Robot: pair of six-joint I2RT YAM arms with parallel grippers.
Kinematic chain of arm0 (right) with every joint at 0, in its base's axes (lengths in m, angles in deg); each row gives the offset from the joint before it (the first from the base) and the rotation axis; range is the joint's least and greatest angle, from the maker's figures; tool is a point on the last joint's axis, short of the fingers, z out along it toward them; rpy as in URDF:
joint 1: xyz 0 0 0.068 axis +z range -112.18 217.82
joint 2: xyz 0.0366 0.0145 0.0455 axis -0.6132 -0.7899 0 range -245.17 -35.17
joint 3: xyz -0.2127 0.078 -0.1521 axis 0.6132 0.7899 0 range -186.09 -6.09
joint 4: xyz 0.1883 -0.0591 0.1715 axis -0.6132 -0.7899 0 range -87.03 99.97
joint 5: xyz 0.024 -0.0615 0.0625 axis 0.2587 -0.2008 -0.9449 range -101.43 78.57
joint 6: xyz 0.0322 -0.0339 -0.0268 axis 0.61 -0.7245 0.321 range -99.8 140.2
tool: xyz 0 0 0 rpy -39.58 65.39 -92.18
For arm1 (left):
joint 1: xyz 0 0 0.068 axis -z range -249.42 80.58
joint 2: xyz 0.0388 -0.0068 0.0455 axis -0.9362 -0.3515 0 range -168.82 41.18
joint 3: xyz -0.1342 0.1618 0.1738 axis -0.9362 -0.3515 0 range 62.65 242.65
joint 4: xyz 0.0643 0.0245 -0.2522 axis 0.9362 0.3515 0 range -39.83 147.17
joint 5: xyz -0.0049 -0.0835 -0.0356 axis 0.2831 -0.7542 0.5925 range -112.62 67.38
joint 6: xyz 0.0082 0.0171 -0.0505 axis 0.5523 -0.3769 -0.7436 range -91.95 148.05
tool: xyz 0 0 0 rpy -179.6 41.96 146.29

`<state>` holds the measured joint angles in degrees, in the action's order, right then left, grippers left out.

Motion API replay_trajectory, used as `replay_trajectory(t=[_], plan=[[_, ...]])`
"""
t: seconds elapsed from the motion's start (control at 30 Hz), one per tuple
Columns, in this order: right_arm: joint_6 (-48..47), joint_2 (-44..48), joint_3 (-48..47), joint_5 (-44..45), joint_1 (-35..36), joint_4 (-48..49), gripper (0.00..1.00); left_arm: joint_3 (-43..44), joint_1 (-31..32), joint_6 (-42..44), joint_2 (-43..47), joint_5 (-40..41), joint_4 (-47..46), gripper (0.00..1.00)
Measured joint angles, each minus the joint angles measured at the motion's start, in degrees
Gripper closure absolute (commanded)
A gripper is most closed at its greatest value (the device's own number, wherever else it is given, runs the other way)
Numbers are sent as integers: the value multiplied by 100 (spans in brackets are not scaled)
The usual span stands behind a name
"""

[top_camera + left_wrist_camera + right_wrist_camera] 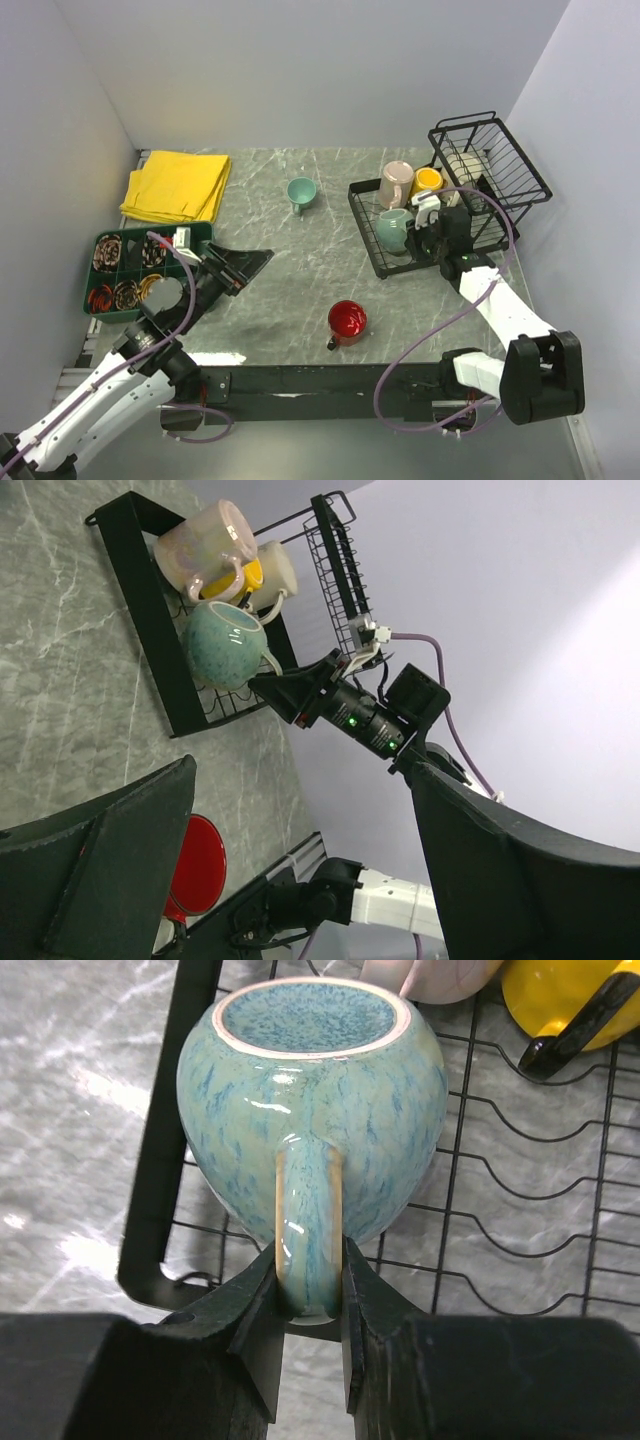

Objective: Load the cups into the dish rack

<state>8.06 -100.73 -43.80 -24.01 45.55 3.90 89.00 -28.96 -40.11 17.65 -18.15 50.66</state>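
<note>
The black wire dish rack point(365, 225) stands at the right, with its taller basket point(492, 160) at the far end. A pale pink cup point(396, 183) and a yellow cup point(428, 180) rest on its grid. My right gripper point(310, 1280) is shut on the handle of the grey-green cup point(310, 1090), which sits over the rack's near left corner point(165, 1160) with its base showing. A small teal cup point(301, 191) and a shiny red cup point(347, 321) stand on the table. My left gripper point(245, 262) hovers open and empty, left of the red cup point(200, 865).
A green compartment tray point(130, 270) of small parts lies at the left under the left arm. A folded yellow cloth point(177, 186) lies at the back left. Something pale sits inside the basket. The walls stand close on three sides.
</note>
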Motion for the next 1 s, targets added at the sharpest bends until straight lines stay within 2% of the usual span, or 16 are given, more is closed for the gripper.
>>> replay_trajectory(t=[0.03,0.13,0.17,0.27,0.43,0.53,0.63,0.67,0.73,0.83,1.0], plan=[[-103,-20,0,-17,-9,-2,100,0,0,-2,13,0,4,5],[-424,-70,0,-37,-20,-24,91,-11,0,-7,52,2,2,5],[-533,-101,-9,-31,-22,-50,84,-22,0,-9,59,2,2,5],[-789,-254,-57,4,-68,-173,72,-55,0,-20,57,2,15,5],[-1064,-581,-96,111,-260,-407,63,-68,0,-20,85,11,48,5],[-1178,-737,-109,225,-363,-452,54,-68,0,-20,153,26,118,5],[-1257,-796,-142,310,-424,-472,41,-68,0,-20,170,39,133,5],[-1290,-798,-160,337,-437,-472,33,-68,0,-20,170,39,133,5],[-1316,-772,-173,356,-442,-483,26,-68,0,-20,175,39,151,5],[-1351,-608,-219,339,-442,-651,22,-70,0,-17,210,46,170,5],[-1375,-238,-739,151,-439,-1185,21,-74,0,-15,229,57,214,5]])
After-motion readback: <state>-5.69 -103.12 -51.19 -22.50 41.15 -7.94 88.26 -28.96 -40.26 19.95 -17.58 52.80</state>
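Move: The green cup hangs by its handle in my right fingers, its body about 2 cm ahead and 4 cm left. Its spot at the near end of the dish rack's lower tray is some 3 cm ahead, straight below that and 5 cm down. The pink mug stands about 12 cm ahead and 3 cm left, the yellow cup level with that mug and 3 cm right of me. From my left hand the spot is roughly 17 cm ahead, 31 cm right and well below. Still pinching the handle, I carry the green cup down and to the right, about 4.5 cm each way, into the near end of the rack, rolling my right hand some 13 degrees so its left side dips. Near the bottom I open the fingers wide, free the handle, and rise about 5 cm straight off it. ##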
